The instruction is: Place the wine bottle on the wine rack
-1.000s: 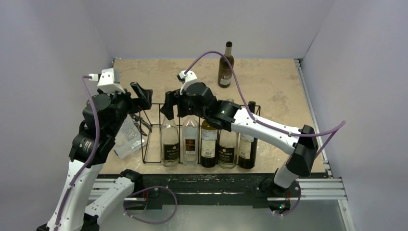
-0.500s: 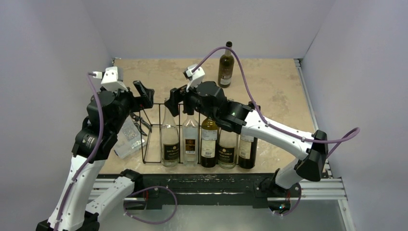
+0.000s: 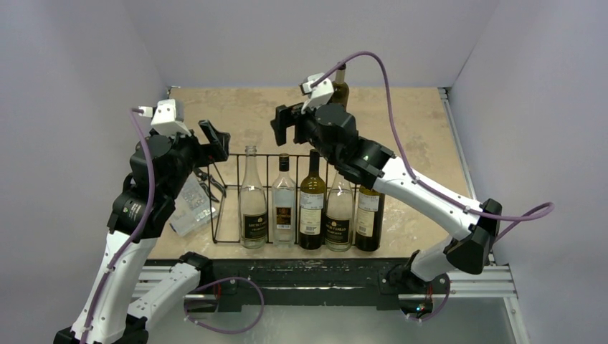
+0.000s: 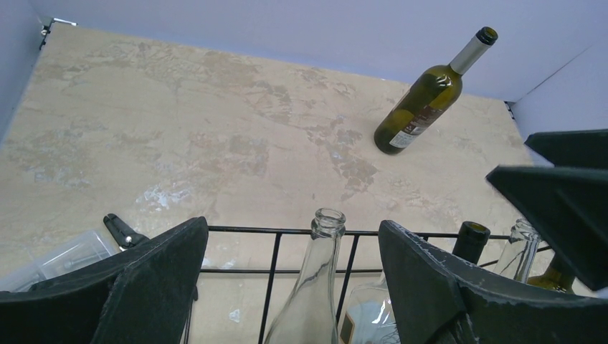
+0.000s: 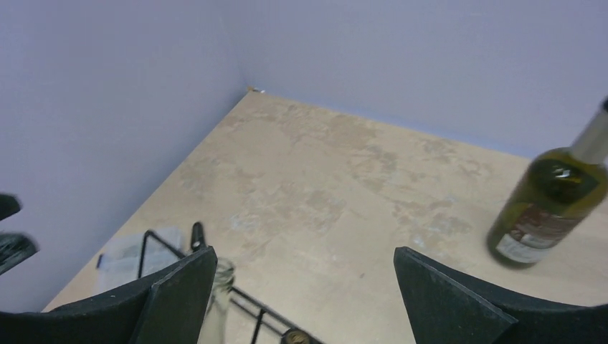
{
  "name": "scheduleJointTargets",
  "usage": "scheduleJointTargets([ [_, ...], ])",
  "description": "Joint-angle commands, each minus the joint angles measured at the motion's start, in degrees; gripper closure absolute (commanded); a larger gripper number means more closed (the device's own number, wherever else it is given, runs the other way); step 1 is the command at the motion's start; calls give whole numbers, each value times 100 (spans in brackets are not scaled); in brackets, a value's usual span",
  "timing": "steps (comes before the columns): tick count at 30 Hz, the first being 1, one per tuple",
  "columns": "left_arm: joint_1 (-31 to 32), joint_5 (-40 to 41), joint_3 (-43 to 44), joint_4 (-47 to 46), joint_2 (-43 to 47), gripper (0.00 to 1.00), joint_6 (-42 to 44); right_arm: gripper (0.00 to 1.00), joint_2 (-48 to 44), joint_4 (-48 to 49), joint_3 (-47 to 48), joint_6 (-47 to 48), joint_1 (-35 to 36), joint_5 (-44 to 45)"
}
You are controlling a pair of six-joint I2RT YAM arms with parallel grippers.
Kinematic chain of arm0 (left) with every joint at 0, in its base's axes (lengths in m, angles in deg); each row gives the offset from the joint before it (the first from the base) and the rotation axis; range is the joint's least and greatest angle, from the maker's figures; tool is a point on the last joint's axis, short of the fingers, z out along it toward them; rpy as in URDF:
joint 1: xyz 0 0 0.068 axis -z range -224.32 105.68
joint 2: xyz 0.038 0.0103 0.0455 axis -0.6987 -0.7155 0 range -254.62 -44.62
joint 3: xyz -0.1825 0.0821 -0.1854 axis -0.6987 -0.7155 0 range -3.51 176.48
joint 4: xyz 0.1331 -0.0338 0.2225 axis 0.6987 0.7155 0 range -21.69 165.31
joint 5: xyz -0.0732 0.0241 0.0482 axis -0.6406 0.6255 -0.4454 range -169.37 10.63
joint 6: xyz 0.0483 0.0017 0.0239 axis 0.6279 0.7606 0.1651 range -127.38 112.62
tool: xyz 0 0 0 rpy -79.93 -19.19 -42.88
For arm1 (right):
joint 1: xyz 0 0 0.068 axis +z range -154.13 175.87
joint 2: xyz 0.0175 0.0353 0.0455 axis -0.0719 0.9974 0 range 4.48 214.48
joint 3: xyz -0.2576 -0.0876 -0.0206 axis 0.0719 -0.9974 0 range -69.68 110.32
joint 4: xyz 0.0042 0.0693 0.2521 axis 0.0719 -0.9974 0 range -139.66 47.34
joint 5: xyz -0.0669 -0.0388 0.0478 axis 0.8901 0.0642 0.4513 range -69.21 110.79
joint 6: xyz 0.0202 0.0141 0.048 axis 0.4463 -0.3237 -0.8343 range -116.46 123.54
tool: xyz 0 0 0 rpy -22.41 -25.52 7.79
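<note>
An olive-green wine bottle (image 3: 338, 104) (image 4: 423, 97) (image 5: 552, 201) stands upright alone at the back of the table. In the top view my right wrist partly covers it. The black wire wine rack (image 3: 265, 155) (image 4: 272, 231) sits near the front with several bottles upright in it and its leftmost slot (image 3: 228, 208) bare. My right gripper (image 3: 283, 122) (image 5: 305, 251) hovers open above the rack's back edge, left of the lone bottle, holding nothing. My left gripper (image 3: 214, 140) (image 4: 294, 226) hangs open over the rack's left end. A clear bottle's neck (image 4: 326, 236) shows beyond its fingers.
A clear plastic box (image 3: 190, 208) (image 4: 57, 258) lies left of the rack, with a small black tool (image 3: 208, 183) (image 4: 122, 231) beside it. Lilac walls close in the back and both sides. Bare tabletop (image 3: 409, 136) stretches behind and right of the rack.
My right gripper has lifted off the racked bottles and moved back and right toward the lone bottle, its jaws widening. The left arm has barely shifted.
</note>
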Motion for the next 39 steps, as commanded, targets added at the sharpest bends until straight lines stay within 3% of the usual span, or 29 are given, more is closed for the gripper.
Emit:
scheduleJointTargets([
  [1,13,18,66,-135,18,12,-22,1,-239,67,179,252,-535,231],
  [17,13,-112,115,-98,-7,12,-53,1,45,213,529,442,-1960,150],
  [39,13,-92,110,-91,69,12,-71,1,2621,-177,2654,-225,-3106,-277],
])
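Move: The wine bottle still standing at the back lies about 28 cm ahead of the empty right hand, 16 cm to its right, its middle some 21 cm lower. Nearer in, on the rack, the green bottle with the white label is about 7 cm back and 8 cm right, the clear square-shouldered bottle 7 cm back and straight in line, both about 25 cm below. From the left hand the back bottle is roughly 33 cm ahead, 34 cm right, 21 cm down. The open right hand reaches 23 cm forward and 15 cm right, turning clockwise, dipping late towards the back bottle's neck. ##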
